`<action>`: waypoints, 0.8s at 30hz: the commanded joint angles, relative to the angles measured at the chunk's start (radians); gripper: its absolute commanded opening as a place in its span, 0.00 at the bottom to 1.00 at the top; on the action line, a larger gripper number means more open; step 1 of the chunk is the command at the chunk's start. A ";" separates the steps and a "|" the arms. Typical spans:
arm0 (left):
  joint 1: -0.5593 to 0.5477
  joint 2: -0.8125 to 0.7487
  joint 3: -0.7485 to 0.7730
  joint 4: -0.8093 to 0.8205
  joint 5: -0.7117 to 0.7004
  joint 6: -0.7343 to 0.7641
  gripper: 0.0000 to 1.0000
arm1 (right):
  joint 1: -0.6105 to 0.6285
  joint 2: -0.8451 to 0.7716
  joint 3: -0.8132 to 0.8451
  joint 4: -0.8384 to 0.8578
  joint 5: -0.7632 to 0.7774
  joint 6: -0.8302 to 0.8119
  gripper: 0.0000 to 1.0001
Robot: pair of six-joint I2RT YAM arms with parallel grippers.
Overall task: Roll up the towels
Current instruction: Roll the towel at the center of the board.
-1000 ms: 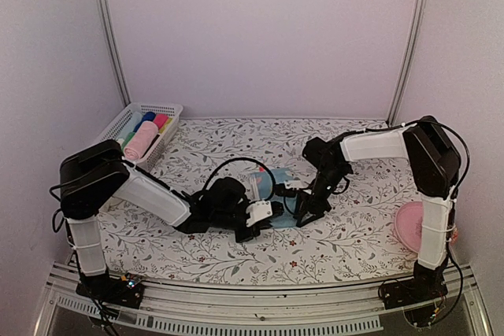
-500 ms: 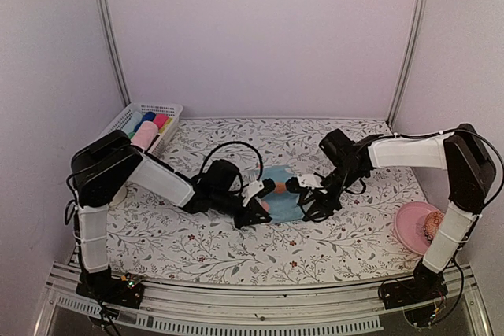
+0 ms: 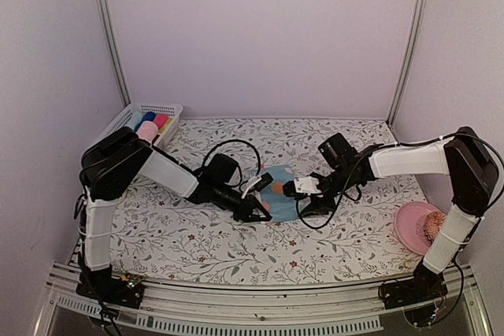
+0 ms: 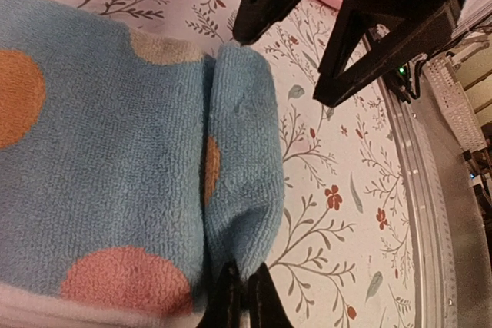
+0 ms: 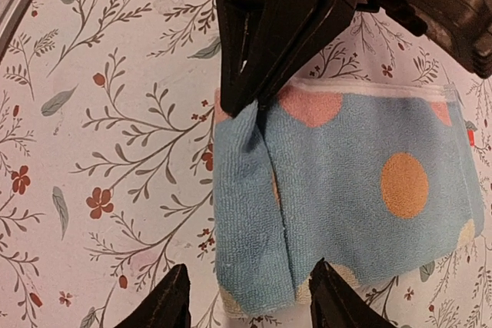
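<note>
A light blue towel [image 3: 280,191] with orange and pink dots lies on the flowered table, its near edge folded over into a narrow flap [image 4: 240,174]. My left gripper [image 3: 258,212] is shut, pinching one end of that flap [image 4: 244,297]. In the right wrist view its black fingers [image 5: 257,44] meet the flap's far corner. My right gripper [image 3: 304,204] is open at the flap's other end [image 5: 250,301], one finger on each side, apart from the cloth [image 5: 369,213]. The right gripper's fingers [image 4: 338,36] show beyond the towel in the left wrist view.
A white basket [image 3: 124,120] at the back left holds bright cloth tubes and a pale pink roll [image 3: 146,130]. A round pink plate [image 3: 411,222] sits at the right near the right arm's base. The table's metal front rail [image 4: 430,159] runs close by.
The towel still lies spread out between the grippers, with its near edge folded over. The right jaws have spread wider, and both grippers have hardly shifted sideways.
</note>
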 commanded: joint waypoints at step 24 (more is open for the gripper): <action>0.063 0.068 -0.023 -0.024 0.060 -0.102 0.05 | 0.065 0.178 0.088 -0.091 0.089 0.045 0.04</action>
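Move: The right end of the towel's near fold lies about 4 cm below the right hand, some 1 cm ahead and 1 cm to its left, between the open fingers. From that hand the fold's left end, already pinched by the left hand, is about 11 cm left, level fore and aft and 4 cm lower; the flat dotted part's middle is roughly 8 cm ahead, 5 cm left and 5 cm down. The fold's right end lies some 10 cm to the left hand's right, at its height. The right hand sinks about 4 cm almost straight down onto the right end of the towel's near fold, easing roughly 1 cm forward and left at the last, while its half-open fingers close until they pinch the cloth. The left hand keeps its shut grip on the fold's left end and hardly shifts, only rolling some 10 degrees about its fingers so that its top leans forward. ##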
